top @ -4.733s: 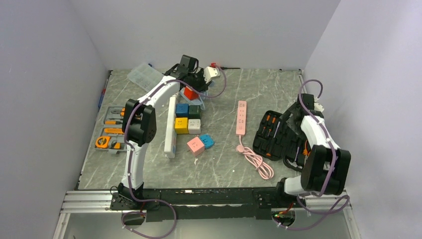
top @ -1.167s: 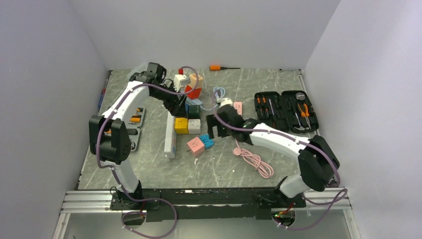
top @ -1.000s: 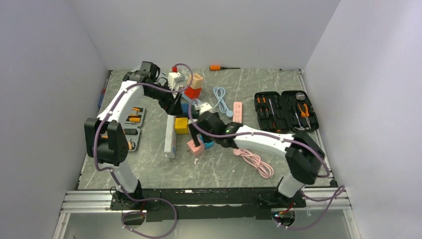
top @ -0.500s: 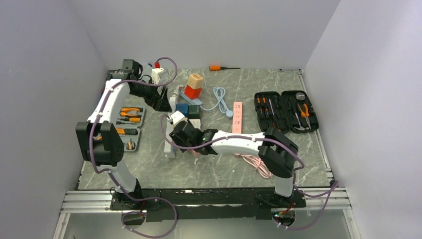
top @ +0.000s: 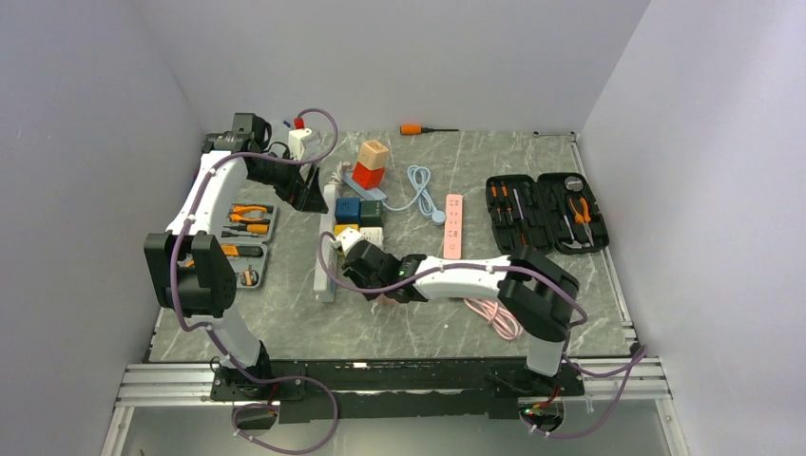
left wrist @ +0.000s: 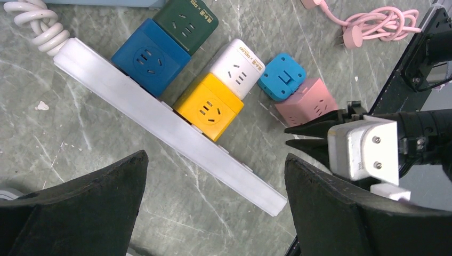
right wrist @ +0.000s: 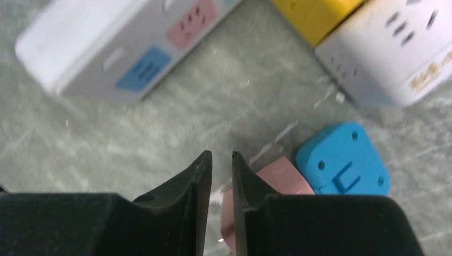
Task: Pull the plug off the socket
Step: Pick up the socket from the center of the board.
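A white power strip (top: 326, 256) (left wrist: 160, 125) lies left of centre. A blue cube (left wrist: 150, 56) and a yellow cube (left wrist: 209, 106) sit against it, with a green cube (left wrist: 186, 21) and a white cube (left wrist: 237, 74) to their right. Nearby lie a pink cube plug (left wrist: 306, 104) (right wrist: 277, 181) and a small blue adapter (right wrist: 344, 160). My right gripper (right wrist: 218, 153) (left wrist: 288, 136) sits low at the pink cube's edge. Its jaws are nearly together, and the cube's edge and a bright metal bit show in the thin gap. My left gripper (left wrist: 216, 156) (top: 302, 190) hangs wide open above the strip, holding nothing.
A tool tray (top: 242, 223) lies at the left edge and an open screwdriver case (top: 542, 211) at the right. A pink power strip (top: 453, 223) with its coiled cord (top: 494, 313) sits right of centre. Stacked blocks (top: 371, 166), a pale blue cable (top: 418, 190) and an orange screwdriver (top: 413, 128) lie at the back.
My right arm swept left across the table to the pink cube, and its jaws went from wide open to nearly together. My left arm drew back to the left, then held still.
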`<action>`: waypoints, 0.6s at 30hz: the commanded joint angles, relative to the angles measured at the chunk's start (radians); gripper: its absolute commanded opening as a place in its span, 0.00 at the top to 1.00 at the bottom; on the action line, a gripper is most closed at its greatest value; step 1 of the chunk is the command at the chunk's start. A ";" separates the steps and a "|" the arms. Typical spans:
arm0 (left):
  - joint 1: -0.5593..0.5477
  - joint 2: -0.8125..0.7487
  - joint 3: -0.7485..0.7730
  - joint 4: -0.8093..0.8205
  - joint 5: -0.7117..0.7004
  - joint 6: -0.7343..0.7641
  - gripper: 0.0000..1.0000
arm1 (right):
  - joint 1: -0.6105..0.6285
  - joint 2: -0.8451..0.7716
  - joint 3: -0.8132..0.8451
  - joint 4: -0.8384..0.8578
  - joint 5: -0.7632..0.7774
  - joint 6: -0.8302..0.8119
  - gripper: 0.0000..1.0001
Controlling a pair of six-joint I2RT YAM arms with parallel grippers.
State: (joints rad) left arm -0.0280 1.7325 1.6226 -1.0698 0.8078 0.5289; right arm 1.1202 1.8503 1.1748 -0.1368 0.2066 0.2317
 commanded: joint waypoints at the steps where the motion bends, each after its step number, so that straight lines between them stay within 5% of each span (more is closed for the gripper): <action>1: -0.003 -0.017 0.036 0.008 0.042 -0.016 0.01 | 0.000 -0.122 -0.104 -0.020 -0.094 0.028 0.77; 11: -0.006 -0.035 0.021 0.012 0.051 0.000 0.01 | -0.014 -0.324 -0.282 -0.109 -0.085 0.045 0.69; 18: -0.008 -0.023 0.015 -0.006 0.063 0.026 0.01 | -0.021 -0.495 -0.260 -0.197 -0.135 0.019 0.23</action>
State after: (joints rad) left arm -0.0307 1.7325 1.6230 -1.0615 0.8227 0.5339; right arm 1.1038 1.4658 0.8780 -0.2897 0.0982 0.2718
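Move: About 3 cm to the right of the right hand and roughly level with it sits the pink cube socket, with the blue plug on its far side, some 4 cm ahead and 4 cm right of this hand. The white cube stands about 9 cm ahead and 4 cm right, the yellow cube 9 cm straight ahead. From the high left hand the pink cube lies roughly 14 cm back, 12 cm right and 16 cm down. Sweeping right and back along the near side of the pink cube, the right hand travels some 10 cm low over the table with its fingers still nearly shut, shoving the cube round with the fingertips. Towards the end it rises about 2.5 cm and spreads its fingers to some two thirds open, clear of the cube's near side. ##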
